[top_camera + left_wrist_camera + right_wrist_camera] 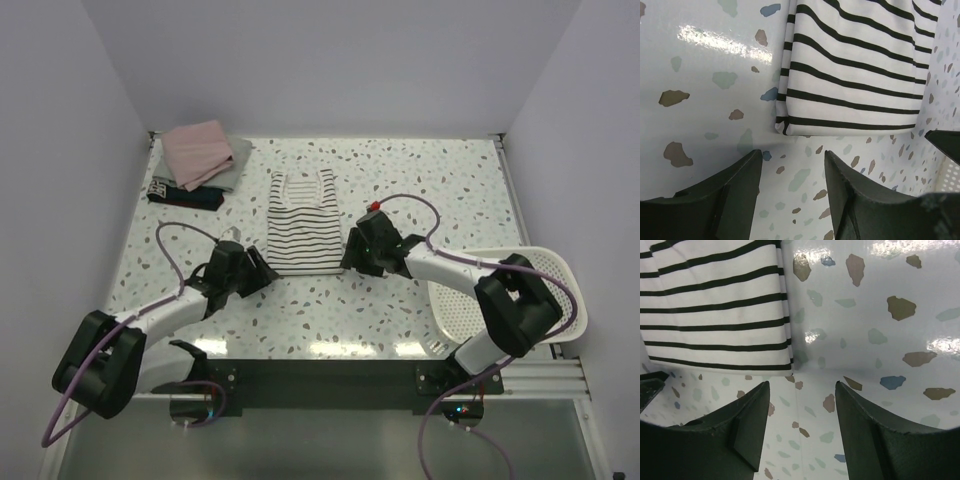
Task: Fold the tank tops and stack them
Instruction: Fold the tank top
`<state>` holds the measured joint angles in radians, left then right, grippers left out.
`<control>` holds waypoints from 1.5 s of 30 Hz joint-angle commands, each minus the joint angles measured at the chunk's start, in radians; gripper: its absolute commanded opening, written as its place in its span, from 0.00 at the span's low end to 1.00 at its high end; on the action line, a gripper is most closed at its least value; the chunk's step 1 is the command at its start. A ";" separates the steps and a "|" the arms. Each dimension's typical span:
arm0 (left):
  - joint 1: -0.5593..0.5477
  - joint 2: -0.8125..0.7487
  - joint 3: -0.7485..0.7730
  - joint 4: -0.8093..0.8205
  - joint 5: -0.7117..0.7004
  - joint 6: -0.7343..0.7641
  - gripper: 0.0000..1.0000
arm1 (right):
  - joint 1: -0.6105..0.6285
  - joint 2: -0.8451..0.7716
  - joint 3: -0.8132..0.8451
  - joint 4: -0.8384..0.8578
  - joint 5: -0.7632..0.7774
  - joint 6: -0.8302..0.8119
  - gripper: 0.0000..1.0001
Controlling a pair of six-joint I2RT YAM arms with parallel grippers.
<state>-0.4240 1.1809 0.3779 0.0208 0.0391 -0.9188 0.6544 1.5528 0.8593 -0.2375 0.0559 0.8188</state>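
The white tank top with thin black stripes lies flat in the middle of the table, spread out unfolded with its straps at the far end. My left gripper is open just off its near left corner, touching nothing. My right gripper is open beside its near right corner. In the left wrist view the striped top lies beyond the open gripper. The right wrist view has the striped top above the empty gripper. A folded pink top lies on a grey-green one and a dark navy one, far left.
A white slotted plastic basket stands at the right edge, partly behind my right arm. The speckled table ends at white walls on the far, left and right sides. Purple cables loop above both arms.
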 commanded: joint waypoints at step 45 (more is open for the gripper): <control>-0.168 -0.255 -0.204 -0.204 -0.038 -0.196 0.00 | 0.238 -0.191 -0.218 -0.014 0.160 0.114 0.00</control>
<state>-0.5381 1.0275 0.2153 0.0620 0.0387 -1.0843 0.8021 1.4937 0.6846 -0.1146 0.1246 0.9676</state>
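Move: The left gripper hovers just short of the folded striped tank top's near left corner, which lies about 3 cm ahead and 2 cm below; the collar end lies some 25 cm ahead and 8 cm to the right of this gripper, and the pink tank top on the pile roughly 31 cm ahead and 17 cm to its left. From the right gripper, the near right corner is about 2 cm ahead, 3 cm left and 3 cm below. Ease both grippers in on the near corners of the striped tank top, left one forward about 3 cm, right one leftward and down about 3 cm, turning the left wrist some 10 degrees counter-clockwise and the right clockwise. Close the half-open fingers to pinch the two corners, then pull both back together about 7 cm towards the base, unwinding the turns. ##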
